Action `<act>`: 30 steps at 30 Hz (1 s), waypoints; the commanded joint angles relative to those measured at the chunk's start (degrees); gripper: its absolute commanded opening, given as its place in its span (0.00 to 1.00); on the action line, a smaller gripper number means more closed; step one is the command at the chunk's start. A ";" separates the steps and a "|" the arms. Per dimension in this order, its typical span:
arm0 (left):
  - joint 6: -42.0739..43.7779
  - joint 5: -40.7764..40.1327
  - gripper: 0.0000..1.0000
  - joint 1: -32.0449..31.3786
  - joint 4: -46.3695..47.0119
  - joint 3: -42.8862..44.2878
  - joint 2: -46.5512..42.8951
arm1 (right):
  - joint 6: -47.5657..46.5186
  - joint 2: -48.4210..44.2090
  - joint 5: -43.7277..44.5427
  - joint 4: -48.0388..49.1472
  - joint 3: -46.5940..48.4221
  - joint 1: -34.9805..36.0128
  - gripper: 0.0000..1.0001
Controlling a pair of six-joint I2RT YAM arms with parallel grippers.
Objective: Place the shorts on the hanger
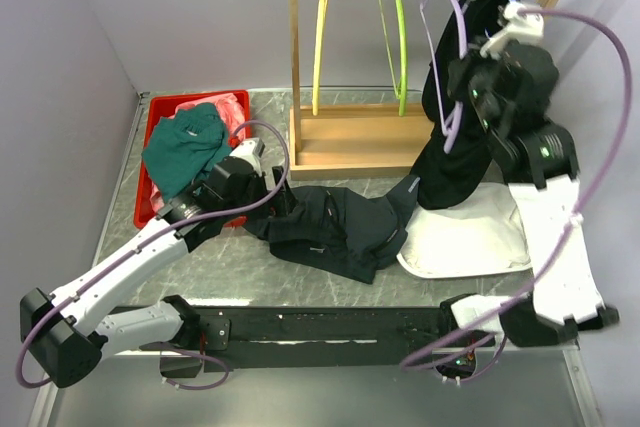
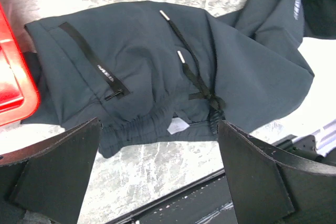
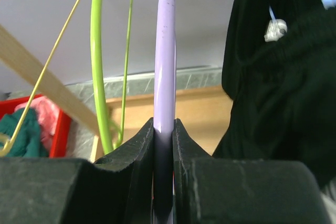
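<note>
The dark navy shorts (image 1: 335,227) lie crumpled on the table, waistband and small pale label (image 2: 178,126) toward my left gripper; they fill the left wrist view (image 2: 157,61). My left gripper (image 1: 273,199) is open and empty at the shorts' left edge, and in its own view (image 2: 157,177) the fingers (image 2: 58,171) stand wide apart just short of the waistband. My right gripper (image 1: 468,97) is raised by the rack, shut on the lilac hanger (image 1: 452,57). In the right wrist view the hanger's bar (image 3: 165,66) stands upright, clamped in that gripper (image 3: 164,129).
A wooden rack (image 1: 340,137) at the back holds a yellow hanger (image 1: 320,37), a lime-green hanger (image 1: 400,27) and a long black garment (image 1: 455,157) on a light-blue hanger. A red bin (image 1: 160,137) with a teal garment (image 1: 185,152) stands left. A white cloth (image 1: 470,242) lies right.
</note>
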 commanded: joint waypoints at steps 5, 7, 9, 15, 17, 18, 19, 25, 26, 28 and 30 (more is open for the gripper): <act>-1.35 -5.93 0.97 0.09 0.24 -2.20 -1.05 | 8.95 -17.35 -1.27 -2.91 -18.04 2.37 0.00; -3.54 -8.57 0.96 0.09 -0.47 -3.86 -1.40 | 11.05 -21.92 -1.97 -4.15 -24.61 3.52 0.00; -5.56 -8.67 0.93 0.09 1.19 -6.15 -2.98 | 11.77 -26.48 -3.12 -5.03 -28.76 6.50 0.00; -8.82 -6.91 0.86 -0.18 6.55 -16.00 -8.16 | 16.69 -35.54 -2.77 -9.07 -40.20 16.07 0.00; -9.61 -6.82 0.84 -0.61 7.44 -19.07 -10.18 | 17.66 -37.31 -2.34 -10.56 -42.31 17.49 0.00; -10.66 -6.91 0.83 -1.23 7.88 -20.04 -10.97 | 17.74 -38.97 -2.94 -11.96 -42.67 18.02 0.00; -11.28 -7.00 0.82 -1.67 8.58 -21.96 -11.68 | 17.83 -39.94 -4.08 -12.06 -43.28 18.11 0.00; -16.03 -7.70 0.73 -4.13 11.30 -28.38 -16.69 | 16.61 -42.77 -18.32 -12.42 -44.52 18.12 0.00; -16.21 -7.44 0.70 -4.48 12.70 -29.09 -17.39 | 16.25 -42.77 -19.02 -12.77 -44.52 18.20 0.00; -16.38 -7.78 0.69 -5.71 13.24 -30.06 -17.49 | 15.55 -42.59 -20.78 -13.38 -44.69 18.11 0.00; -16.38 -8.75 0.67 -6.33 13.50 -30.24 -16.44 | 14.94 -41.72 -22.54 -14.08 -44.69 18.20 0.00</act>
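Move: The right hand grips the purple hanger; the shorts lie about 22 cm to its left, 8 cm back and 48 cm below. The black garment hangs some 12 cm ahead, 10 cm right and 10 cm lower; the white basket sits 8 cm back, 9 cm right and 46 cm below. From the open left hand, the shorts' middle is about 4 cm ahead, 12 cm right and 19 cm below. Right hand draws the gripped hanger about 20 cm back and down towards the shorts; left sinks beside their waistband. ##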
